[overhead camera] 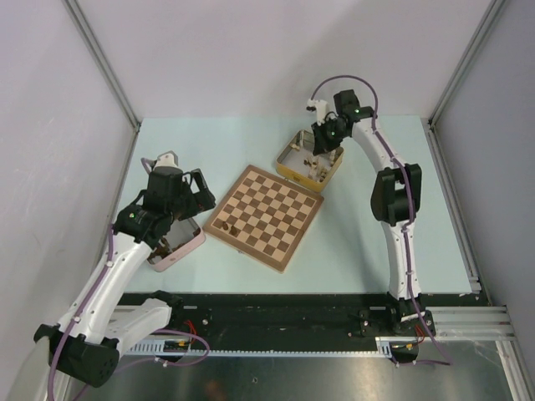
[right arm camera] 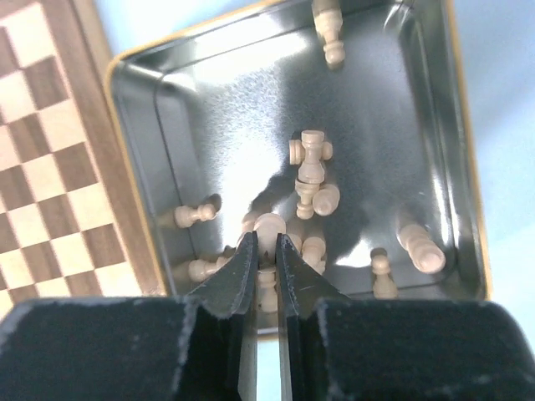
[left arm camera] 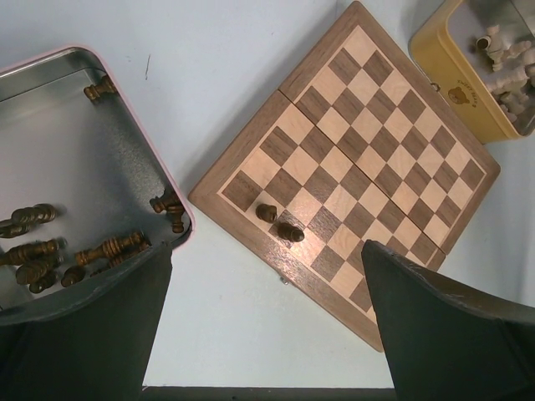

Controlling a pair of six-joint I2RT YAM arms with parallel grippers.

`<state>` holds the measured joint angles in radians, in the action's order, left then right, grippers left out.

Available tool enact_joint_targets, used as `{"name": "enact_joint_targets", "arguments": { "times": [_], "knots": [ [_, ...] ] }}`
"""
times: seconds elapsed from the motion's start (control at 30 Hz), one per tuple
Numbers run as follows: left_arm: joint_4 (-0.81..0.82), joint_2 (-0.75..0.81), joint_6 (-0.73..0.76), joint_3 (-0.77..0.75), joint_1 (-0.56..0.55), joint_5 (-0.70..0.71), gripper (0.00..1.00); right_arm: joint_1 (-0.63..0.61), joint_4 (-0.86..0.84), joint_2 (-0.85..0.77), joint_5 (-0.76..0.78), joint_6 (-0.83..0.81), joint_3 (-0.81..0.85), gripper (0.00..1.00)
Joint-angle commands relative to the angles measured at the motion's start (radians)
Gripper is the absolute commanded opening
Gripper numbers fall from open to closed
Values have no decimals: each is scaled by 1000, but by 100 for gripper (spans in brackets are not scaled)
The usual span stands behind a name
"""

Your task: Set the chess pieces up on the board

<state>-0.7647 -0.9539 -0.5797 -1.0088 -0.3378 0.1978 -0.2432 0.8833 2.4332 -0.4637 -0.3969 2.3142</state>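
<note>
The board (overhead camera: 264, 216) lies turned at an angle in the middle of the table. Two dark brown chess pieces (left arm camera: 267, 212) stand on its squares near the left corner. More dark pieces (left arm camera: 109, 248) lie in the pink tin (left arm camera: 75, 125). My left gripper (left arm camera: 267, 334) hangs open over bare table between that tin and the board, holding nothing. My right gripper (right arm camera: 267, 242) is down inside the yellow tin (right arm camera: 134, 125), shut on the neck of a pale piece (right arm camera: 269, 224) whose round head shows above the fingertips. Several other pale pieces (right arm camera: 311, 171) lie around it.
The yellow tin (overhead camera: 288, 163) touches the board's far right edge. The pink tin (overhead camera: 180, 251) sits off the board's left corner, under my left arm. Metal frame posts and grey walls close in the table on three sides.
</note>
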Motion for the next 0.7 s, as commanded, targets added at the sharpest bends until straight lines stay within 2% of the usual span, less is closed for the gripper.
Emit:
{"name": "enact_joint_targets", "arguments": {
  "times": [0.0, 0.27, 0.37, 0.53, 0.67],
  "knots": [
    [25, 24, -25, 1, 6, -14, 100, 4, -30, -164, -68, -16, -16, 7],
    [30, 53, -32, 24, 8, -23, 100, -16, -30, -338, -87, -63, -191, 5],
    [31, 67, -37, 36, 6, -23, 100, -47, -14, -400, -124, -97, -303, 5],
    [34, 83, -42, 53, 6, -26, 100, -128, -114, -591, -56, -131, -634, 5],
    [36, 86, -39, 58, 8, -28, 100, -179, -179, -658, 2, -122, -777, 6]
  ]
}}
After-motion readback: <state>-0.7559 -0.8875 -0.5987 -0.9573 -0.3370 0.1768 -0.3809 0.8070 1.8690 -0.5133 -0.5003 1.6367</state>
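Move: Over the yellow tin, the right hand already holds a white pawn, bound for the board's right-corner squares, some 16 cm back, 3 cm to the left and about 4 cm lower. The loose pile of white pieces lies about 3 cm back and 1 cm left, some 4 cm below; the board's middle is about 16 cm back and 15 cm left. From the left hand, those corner squares are about 12 cm ahead, 28 cm right and 15 cm down. Rising about 9 cm above the tin first, the right hand then sweeps back towards the board's right corner, gathering speed, for about 15 cm in all, and sinks about 4 cm from its high point. It turns some 15 degrees counter-clockwise on the way, its fingers keeping their pinch on the pawn. ##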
